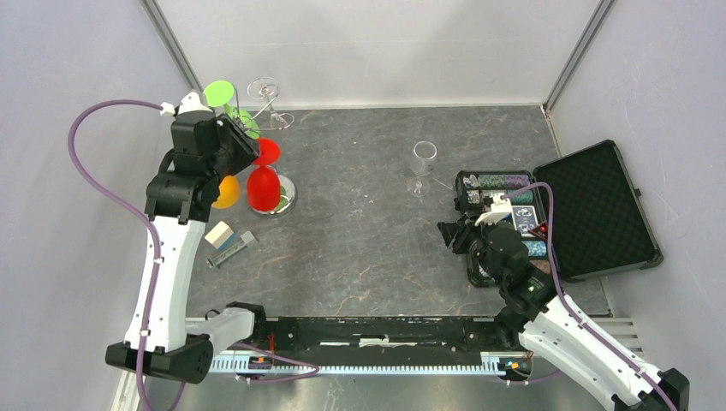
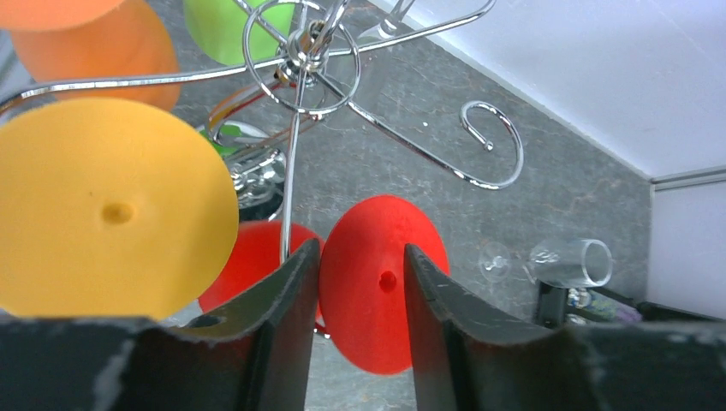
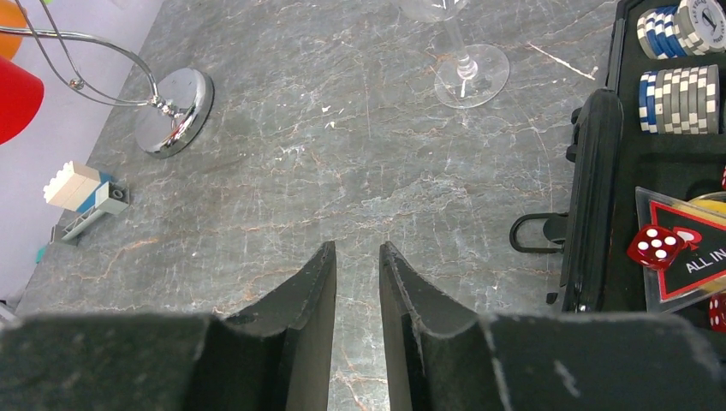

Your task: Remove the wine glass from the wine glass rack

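The wine glass rack (image 1: 281, 199) stands at the back left, a silver wire tree (image 2: 306, 53) on a shiny round base (image 3: 175, 111). Coloured glasses hang from it upside down: red (image 1: 264, 184), yellow (image 2: 111, 205), orange (image 2: 86, 34) and green (image 1: 219, 92). My left gripper (image 1: 248, 145) is right at the rack, open (image 2: 361, 248). Its fingers straddle the middle of the red glass's round foot (image 2: 368, 291), which lies just beyond them. One spiral hook (image 2: 496, 145) is bare. My right gripper (image 1: 449, 233) hovers low over bare table, jaws slightly apart and empty (image 3: 357, 246).
A clear wine glass (image 1: 423, 163) stands upright mid-table. An open black case (image 1: 591, 210) with poker chips (image 3: 681, 90) and a red die (image 3: 655, 244) lies at the right. Small toy blocks (image 1: 229, 240) sit in front of the rack. Walls enclose the table.
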`<state>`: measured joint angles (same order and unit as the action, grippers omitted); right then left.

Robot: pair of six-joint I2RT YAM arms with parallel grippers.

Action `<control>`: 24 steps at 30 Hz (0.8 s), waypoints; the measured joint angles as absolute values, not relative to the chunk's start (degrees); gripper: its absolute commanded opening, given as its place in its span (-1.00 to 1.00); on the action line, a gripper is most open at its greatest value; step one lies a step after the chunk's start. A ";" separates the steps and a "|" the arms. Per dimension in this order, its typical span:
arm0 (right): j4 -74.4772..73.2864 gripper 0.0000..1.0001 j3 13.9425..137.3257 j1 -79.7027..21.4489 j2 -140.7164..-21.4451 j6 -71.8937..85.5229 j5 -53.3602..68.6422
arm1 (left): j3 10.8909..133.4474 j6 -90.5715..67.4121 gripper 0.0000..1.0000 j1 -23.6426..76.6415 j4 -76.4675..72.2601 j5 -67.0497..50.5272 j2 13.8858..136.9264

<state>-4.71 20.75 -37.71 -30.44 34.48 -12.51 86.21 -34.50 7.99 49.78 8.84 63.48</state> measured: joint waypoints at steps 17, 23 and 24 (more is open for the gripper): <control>-3.40 -0.40 20.75 -37.71 -32.40 33.95 -12.53 | 78.98 -40.18 -0.96 7.57 45.23 8.25 54.48; -3.27 -0.41 20.78 -37.71 -34.72 33.28 -12.49 | 78.98 -40.97 -0.96 7.57 44.82 7.38 52.21; -3.27 -0.40 20.78 -37.71 -35.00 33.19 -12.49 | 78.98 -41.34 -0.96 7.57 44.82 7.44 51.86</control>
<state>-3.27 20.78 -37.71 -35.00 33.19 -12.49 78.98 -41.34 7.57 44.82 7.44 51.86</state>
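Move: The foot of the red wine glass, which hangs upside down on the rack, is right at my open left fingertips, its middle about 1 cm ahead and 2 cm right. The yellow foot is some 9 cm left and 1 cm ahead. The rack's hub lies about 5 cm ahead and 4 cm left, an empty curled hook 6 cm ahead and 4 cm right. From my right hand the red foot is roughly 10 cm ahead, 39 cm left and 18 cm higher. I shut my left fingers on the near rim of the red foot while already easing back towards my base. Then, with the pinch closed, I keep drawing back and also lift, about 3.5 cm back and 2.5 cm up in all, tipping the fingertips up some 10 degrees and rolling the hand's left side slightly down. ##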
